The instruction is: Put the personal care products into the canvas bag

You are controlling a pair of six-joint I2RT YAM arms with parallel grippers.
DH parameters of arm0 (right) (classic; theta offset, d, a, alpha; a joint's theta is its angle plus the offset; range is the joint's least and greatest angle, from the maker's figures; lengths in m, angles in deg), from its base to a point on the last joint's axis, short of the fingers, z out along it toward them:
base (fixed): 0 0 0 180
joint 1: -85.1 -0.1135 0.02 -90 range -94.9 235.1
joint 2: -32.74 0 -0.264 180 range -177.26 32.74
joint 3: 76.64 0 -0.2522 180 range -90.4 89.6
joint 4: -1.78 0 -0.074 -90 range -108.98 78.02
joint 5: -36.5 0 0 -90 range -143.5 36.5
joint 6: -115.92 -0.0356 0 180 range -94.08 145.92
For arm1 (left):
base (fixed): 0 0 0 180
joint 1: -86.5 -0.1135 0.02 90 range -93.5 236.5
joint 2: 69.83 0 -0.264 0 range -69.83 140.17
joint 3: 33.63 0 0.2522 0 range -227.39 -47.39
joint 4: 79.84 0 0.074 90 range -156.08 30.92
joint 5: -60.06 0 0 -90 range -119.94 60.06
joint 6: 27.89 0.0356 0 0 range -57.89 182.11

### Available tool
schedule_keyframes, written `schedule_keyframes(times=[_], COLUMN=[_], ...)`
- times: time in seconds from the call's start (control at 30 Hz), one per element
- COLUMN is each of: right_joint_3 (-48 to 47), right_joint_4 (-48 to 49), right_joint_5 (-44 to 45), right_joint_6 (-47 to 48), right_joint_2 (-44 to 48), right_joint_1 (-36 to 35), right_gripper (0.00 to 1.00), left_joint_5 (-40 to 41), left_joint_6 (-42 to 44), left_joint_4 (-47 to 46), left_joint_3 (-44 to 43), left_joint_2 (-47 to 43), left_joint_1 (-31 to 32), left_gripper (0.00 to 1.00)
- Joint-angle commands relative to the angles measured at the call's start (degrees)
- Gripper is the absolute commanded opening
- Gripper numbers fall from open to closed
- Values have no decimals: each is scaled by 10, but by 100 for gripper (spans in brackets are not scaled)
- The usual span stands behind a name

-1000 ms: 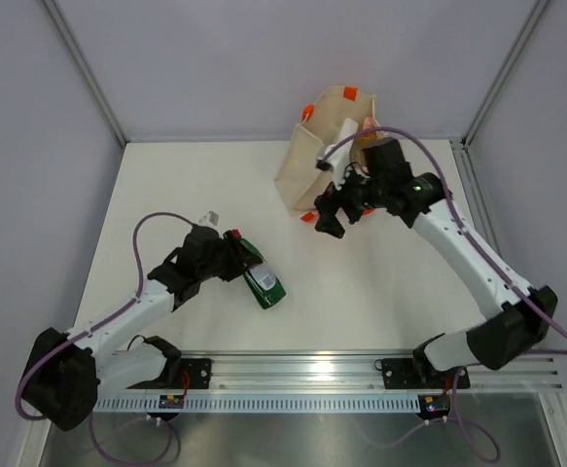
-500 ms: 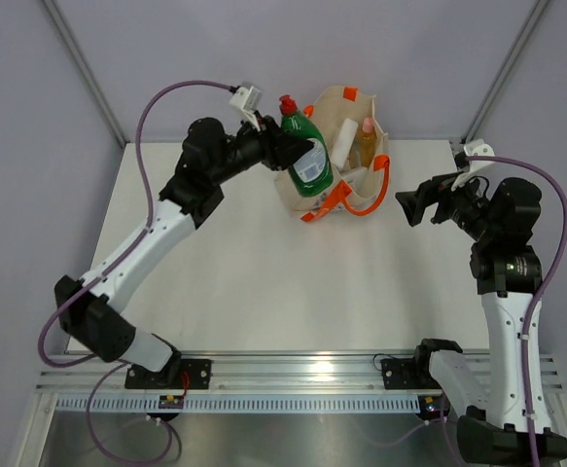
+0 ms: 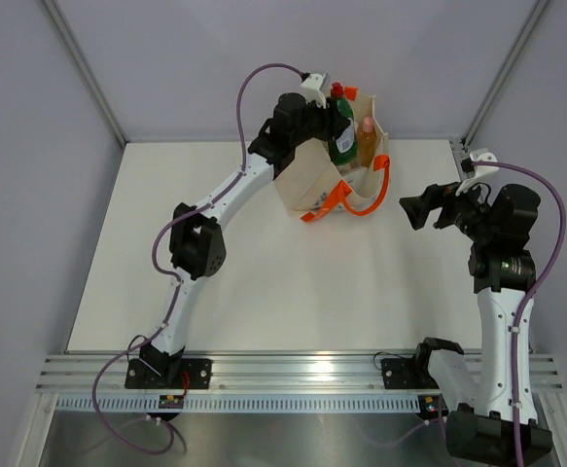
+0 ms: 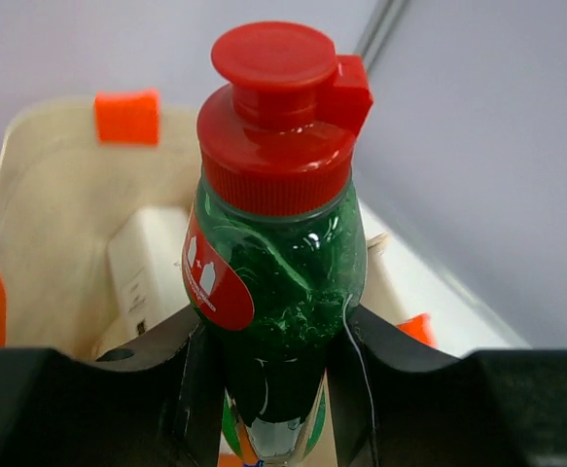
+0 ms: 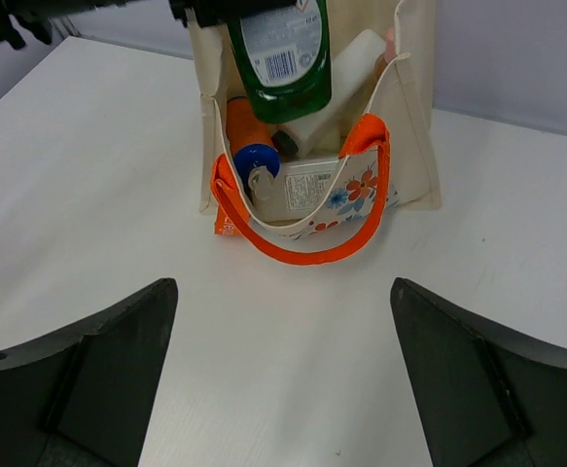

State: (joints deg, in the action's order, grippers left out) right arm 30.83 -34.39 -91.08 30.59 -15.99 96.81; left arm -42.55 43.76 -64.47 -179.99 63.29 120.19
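The canvas bag (image 3: 302, 183) stands at the back of the table, orange handles hanging forward. My left gripper (image 3: 324, 119) is shut on the flat green bottle (image 3: 342, 138) and holds it red cap up in the bag's mouth. In the left wrist view the green bottle (image 4: 275, 282) sits between my fingers (image 4: 166, 379), with a white bottle (image 4: 147, 263) in the bag behind it. The right wrist view shows the bag (image 5: 414, 117) holding the green bottle (image 5: 283, 58), an orange blue-capped bottle (image 5: 249, 146), a white bottle (image 5: 332, 112) and a pink-capped bottle (image 5: 388, 44). My right gripper (image 3: 414, 209) is open and empty, right of the bag.
The bag's orange handle (image 5: 312, 251) hangs looped over the front of the bag. Grey walls with metal frame posts (image 3: 502, 73) close the table's back and sides.
My left arm has carried the green bottle from the bag's left side rightward and back into the bag's mouth. The right arm has pulled back from the bag to the right.
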Motion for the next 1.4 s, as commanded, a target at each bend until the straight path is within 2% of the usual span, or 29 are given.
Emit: schedule_keyframes(times=[0.0,0.07,0.1,0.13,0.17,0.23,0.37,0.6,0.73,0.8,0.83,0.9,0.93,0.97,1.0,1.03,1.07,1.13,1.17,1.2,1.37], right_joint_3=[1,2,3,4,4,4,5,8,12,11,11,14,15,15,16,17,16,16,16,18,29], right_joint_4=[29,29,30,30,29,28,27,28,29,27,27,34,48,55,63,73,75,79,80,81,80], right_joint_5=[-16,-18,-19,-21,-20,-15,-14,-10,-16,-20,-15,1,34,60,87,140,163,218,223,229,254], right_joint_6=[-1,1,2,4,5,9,13,17,18,15,10,-4,-25,-40,-54,-82,-93,-111,-110,-112,-135], right_joint_2=[2,-2,-3,-7,-9,-15,-23,-29,-37,-45,-47,-50,-49,-48,-46,-45,-45,-46,-47,-45,-39], right_joint_1=[3,3,3,3,3,3,3,3,3,3,3,3,3,3,4,4,4,6,7,7,8], right_gripper=[100,100,99,100,100,100,100,99,99,99,99,99,100,99,100,100,99,100,99,100,99], left_joint_5=[22,3,0,-3,-10,-1,40,58,51,16,0,-23,-25,-32,-31,-32,-29,-23,-9,1,56], left_joint_6=[-19,-41,-54,-75,-82,-102,-107,-85,-64,-53,-26,2,27,42,71,81,93,132,143,147,169], left_joint_4=[-99,-104,-108,-110,-111,-106,-84,-46,-41,-21,-17,15,23,30,31,24,11,17,24,39,90], left_joint_3=[-23,-24,-24,-24,-25,-25,-26,-17,9,36,56,152,194,292,350,409,521,616,657,726,873], left_joint_2=[-9,10,14,19,21,17,-15,-62,-102,-130,-175,-237,-308,-348,-389,-478,-520,-603,-674,-707,-866], left_joint_1=[-9,-9,-9,-10,-10,-12,-20,-37,-40,-43,-45,-45,-45,-45,-45,-45,-45,-45,-45,-46,-45], left_gripper=[0,7,19,50,64,99,99,99,99,99,99,99,99,99,99,99,99,99,99,99,99])
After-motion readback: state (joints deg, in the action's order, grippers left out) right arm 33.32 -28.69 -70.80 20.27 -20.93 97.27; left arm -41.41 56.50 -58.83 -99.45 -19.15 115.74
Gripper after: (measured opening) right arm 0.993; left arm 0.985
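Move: My left hand already holds the green bottle upright over the canvas bag, whose middle lies about 5 cm to the right, 2 cm ahead and some 17 cm below. In the bag, the white bottle stands roughly 4 cm ahead and 3 cm right, the amber bottle 4 cm ahead and 9 cm right; the front handle hangs about 8 cm nearer me and 6 cm right. From my right hand, the bag is some 27 cm ahead, 16 cm left, 18 cm down. I dip my left hand about 5 cm into the bag's mouth, open the fingers wide and let go of the green bottle. Then I lift the empty hand clear, easing it left, and sweep it nearly 30 cm back and on to the left, away from the bag. Late on, my open right hand shifts about 6 cm right, slightly forward and down, turning some 20 degrees clockwise. ##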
